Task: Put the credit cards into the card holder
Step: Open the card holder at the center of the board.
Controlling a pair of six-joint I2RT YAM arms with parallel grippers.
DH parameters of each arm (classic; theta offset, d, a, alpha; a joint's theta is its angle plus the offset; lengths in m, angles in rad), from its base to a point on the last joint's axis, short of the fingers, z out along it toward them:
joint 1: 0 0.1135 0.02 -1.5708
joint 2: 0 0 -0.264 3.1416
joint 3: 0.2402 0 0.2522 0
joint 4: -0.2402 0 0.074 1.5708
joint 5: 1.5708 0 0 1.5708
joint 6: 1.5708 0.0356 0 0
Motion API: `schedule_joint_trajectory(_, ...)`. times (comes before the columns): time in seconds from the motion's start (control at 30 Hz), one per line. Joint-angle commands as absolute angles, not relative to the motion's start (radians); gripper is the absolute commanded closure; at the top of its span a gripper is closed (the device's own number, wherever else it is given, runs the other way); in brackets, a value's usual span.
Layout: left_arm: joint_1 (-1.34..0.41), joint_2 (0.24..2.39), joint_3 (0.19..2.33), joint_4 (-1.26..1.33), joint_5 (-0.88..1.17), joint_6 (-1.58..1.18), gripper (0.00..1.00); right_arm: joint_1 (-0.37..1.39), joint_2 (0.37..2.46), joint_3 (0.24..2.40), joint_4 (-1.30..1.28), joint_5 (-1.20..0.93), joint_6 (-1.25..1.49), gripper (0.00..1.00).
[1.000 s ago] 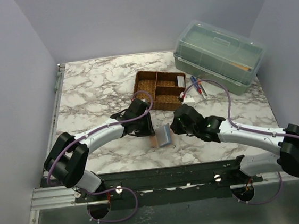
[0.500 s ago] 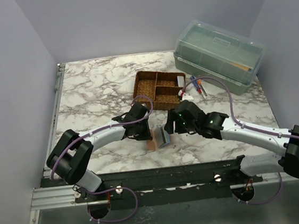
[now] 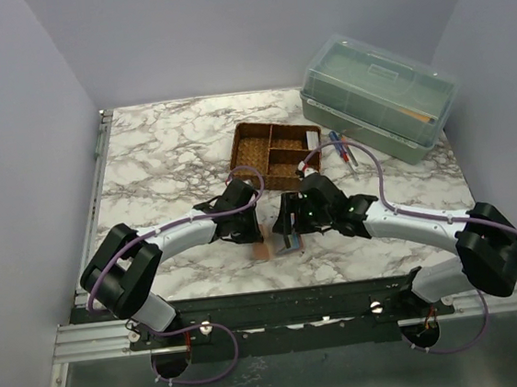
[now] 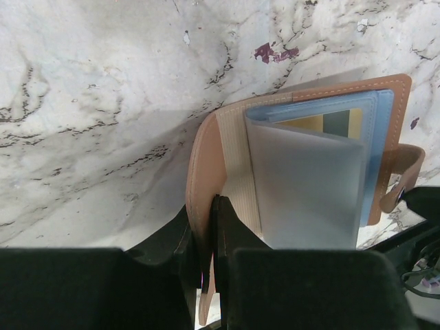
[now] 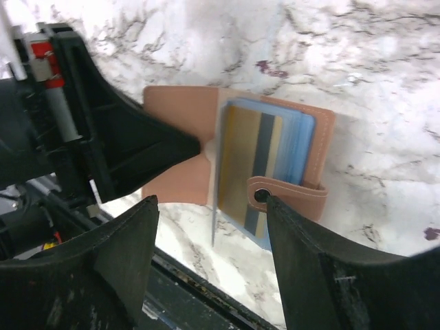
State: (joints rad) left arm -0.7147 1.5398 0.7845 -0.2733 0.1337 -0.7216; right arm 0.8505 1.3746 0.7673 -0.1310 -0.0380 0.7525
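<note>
The tan card holder [image 3: 262,247] lies open near the table's front edge, between both arms. My left gripper [image 4: 210,227] is shut on its tan cover [image 4: 199,172], pinching the leather edge. The bluish clear pockets [image 4: 302,185] fan out from the spine. A yellowish credit card [image 5: 242,161] with a dark stripe sits inside the pockets. My right gripper [image 5: 210,203] hovers open just over the card holder's near edge, its right fingertip [image 5: 275,203] at the snap tab [image 5: 292,196], gripping nothing.
A brown woven divided tray [image 3: 246,147] stands behind the card holder, with something whitish in its right compartment. A large translucent green box [image 3: 377,93] fills the back right. Red and blue pens [image 3: 345,149] lie between them. The table's front edge [image 3: 278,288] is close by.
My left gripper has shut on the card holder's cover. My right gripper has opened and shifted left over the card holder, whose pockets now stand more upright.
</note>
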Motion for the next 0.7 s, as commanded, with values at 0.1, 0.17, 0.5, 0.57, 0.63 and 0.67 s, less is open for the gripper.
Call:
schedule_joint_trajectory(0.1, -0.716, 1.540, 0.758, -0.275, 0.129, -0.723, 0.95, 0.847, 1.349, 0.857, -0.405, 0.139, 0.726, 0.31)
schedule_joint_trajectory(0.17, -0.716, 1.542, 0.759, -0.276, 0.130, -0.721, 0.95, 0.848, 1.311, 0.859, -0.419, 0.101, 0.705, 0.30)
schedule_joint_trajectory(0.5, -0.715, 1.573, 0.781, -0.279, 0.140, -0.718, 0.98, 0.871, 1.334, 0.813, -0.153, -0.174, 0.685, 0.36)
schedule_joint_trajectory(0.57, -0.715, 1.578, 0.786, -0.282, 0.139, -0.718, 1.00, 0.870, 1.398, 0.843, -0.188, -0.134, 0.692, 0.49)
schedule_joint_trajectory(0.63, -0.714, 1.581, 0.788, -0.284, 0.144, -0.719, 1.00, 0.870, 1.458, 0.873, -0.247, -0.069, 0.707, 0.60)
schedule_joint_trajectory(0.67, -0.715, 1.583, 0.788, -0.285, 0.145, -0.719, 1.00, 0.870, 1.476, 0.879, -0.265, -0.040, 0.713, 0.62)
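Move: The holder's loose strap, curled over the middle of its right edge, lies about 3 cm to the right of the right hand and 4 cm below, level with it fore and aft. Blue card pages lie about 6 cm below that hand and 1 cm nearer the base; the raised clear page stands some 2 cm to its left, the wicker basket about 19 cm ahead and 2 cm left. From the left hand, which holds the cover, the strap is roughly 9 cm right. Fingers wide, the right hand swings about 3 cm to the right with a slight dip, its right fingertip starting close beside the strap and apparently nudging it outward, then lifts back left some 4 cm and up about as much, drawing slightly towards the base and turning a little counter-clockwise. It finally starts down again over the near side of the pages with the fingers closing to a bit under half open, while the left hand stays put and keeps the tan cover pinched. ##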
